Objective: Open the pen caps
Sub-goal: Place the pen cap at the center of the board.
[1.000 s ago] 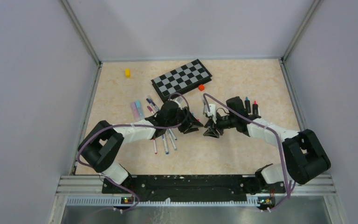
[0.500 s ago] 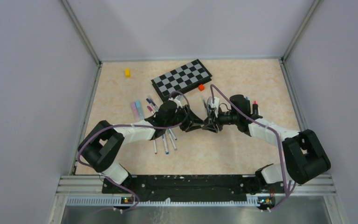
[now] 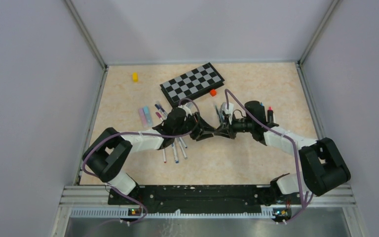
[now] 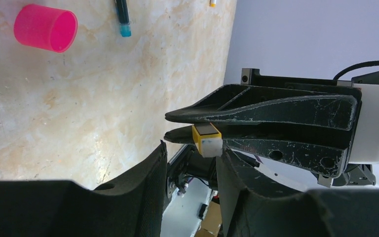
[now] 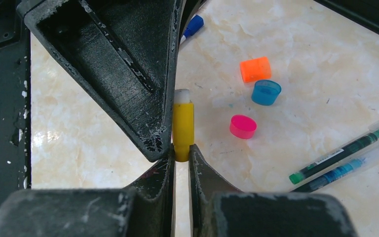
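Both grippers meet tip to tip at mid-table. My right gripper (image 5: 182,150) is shut on the lower end of a short yellow pen cap (image 5: 183,123) with a white end (image 5: 181,95). The same yellow cap (image 4: 203,133) shows in the left wrist view, pinched between the right gripper's fingers (image 4: 256,111). My left gripper (image 4: 191,150) stands open; the white end rests against one fingertip, the other is apart. From above the left gripper (image 3: 208,132) and right gripper (image 3: 220,131) touch. Loose caps lie nearby: pink (image 5: 243,126), blue (image 5: 266,92), orange (image 5: 255,69).
Uncapped pens (image 5: 343,157) lie to the right in the right wrist view. More pens (image 3: 175,148) lie under the left arm, others (image 3: 148,114) further left. A chessboard (image 3: 192,82) lies behind, with an orange block (image 3: 212,92) and a yellow block (image 3: 134,76). Highlighters lie by the right arm.
My right gripper has shut on the yellow cap. The left arm has barely shifted.
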`<action>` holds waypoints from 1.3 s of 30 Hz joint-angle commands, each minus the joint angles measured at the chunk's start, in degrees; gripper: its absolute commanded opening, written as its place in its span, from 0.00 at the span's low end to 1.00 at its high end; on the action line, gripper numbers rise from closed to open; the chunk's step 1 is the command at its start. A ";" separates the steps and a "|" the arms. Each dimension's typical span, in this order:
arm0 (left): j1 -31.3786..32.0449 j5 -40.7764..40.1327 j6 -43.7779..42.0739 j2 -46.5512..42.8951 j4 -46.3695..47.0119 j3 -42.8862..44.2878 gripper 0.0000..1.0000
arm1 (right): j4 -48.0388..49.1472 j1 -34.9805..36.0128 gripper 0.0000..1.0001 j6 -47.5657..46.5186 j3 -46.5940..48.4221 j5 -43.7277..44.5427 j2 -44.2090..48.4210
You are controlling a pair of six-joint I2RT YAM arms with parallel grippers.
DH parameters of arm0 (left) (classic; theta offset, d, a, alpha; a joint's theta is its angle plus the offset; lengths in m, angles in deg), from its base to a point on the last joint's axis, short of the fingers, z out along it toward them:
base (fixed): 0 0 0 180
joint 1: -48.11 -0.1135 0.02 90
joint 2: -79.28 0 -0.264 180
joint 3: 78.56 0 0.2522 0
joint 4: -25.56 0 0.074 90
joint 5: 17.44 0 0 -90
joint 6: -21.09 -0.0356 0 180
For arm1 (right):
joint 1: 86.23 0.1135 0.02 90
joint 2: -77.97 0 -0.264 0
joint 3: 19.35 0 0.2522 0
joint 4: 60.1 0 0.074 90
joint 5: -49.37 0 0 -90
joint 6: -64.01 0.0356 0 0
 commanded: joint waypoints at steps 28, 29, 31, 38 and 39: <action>-4.77 -16.41 -33.68 -23.13 -13.86 -0.84 0.83 | -25.16 1.98 0.08 -6.00 16.90 21.01 -15.14; -4.86 -17.16 -34.46 -24.32 -14.01 -1.10 0.86 | -25.36 2.10 0.11 -5.92 17.15 20.95 -15.60; -4.89 -18.72 -35.81 -26.57 -13.71 -1.74 0.93 | -25.54 2.37 0.18 -5.80 17.24 20.13 -15.74; -5.14 -18.46 -37.01 -29.19 -11.31 -3.80 0.99 | -26.02 2.28 0.34 -3.70 18.51 18.68 -14.37; -5.13 -18.28 -37.17 -29.44 -11.32 -3.80 0.99 | -26.77 1.99 0.35 -3.50 19.09 18.08 -14.16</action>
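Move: The yellow cap is already in the right fingers, close by the half-open left ones. Its landing spot on the table is about 3 cm ahead of the right hand, 2 cm right and 8 cm below; from the left hand, 3 cm ahead, 4 cm right, 8 cm below. From the right hand, at table height, the pink cap is 6 cm ahead, 2 cm left; the blue cap 10 ahead, 5 left; the blue pen 11 ahead, 5 right. The right hand lowers the yellow cap about 8 cm, forward-right, and lets go; the left withdraws left-up, opening wide. ##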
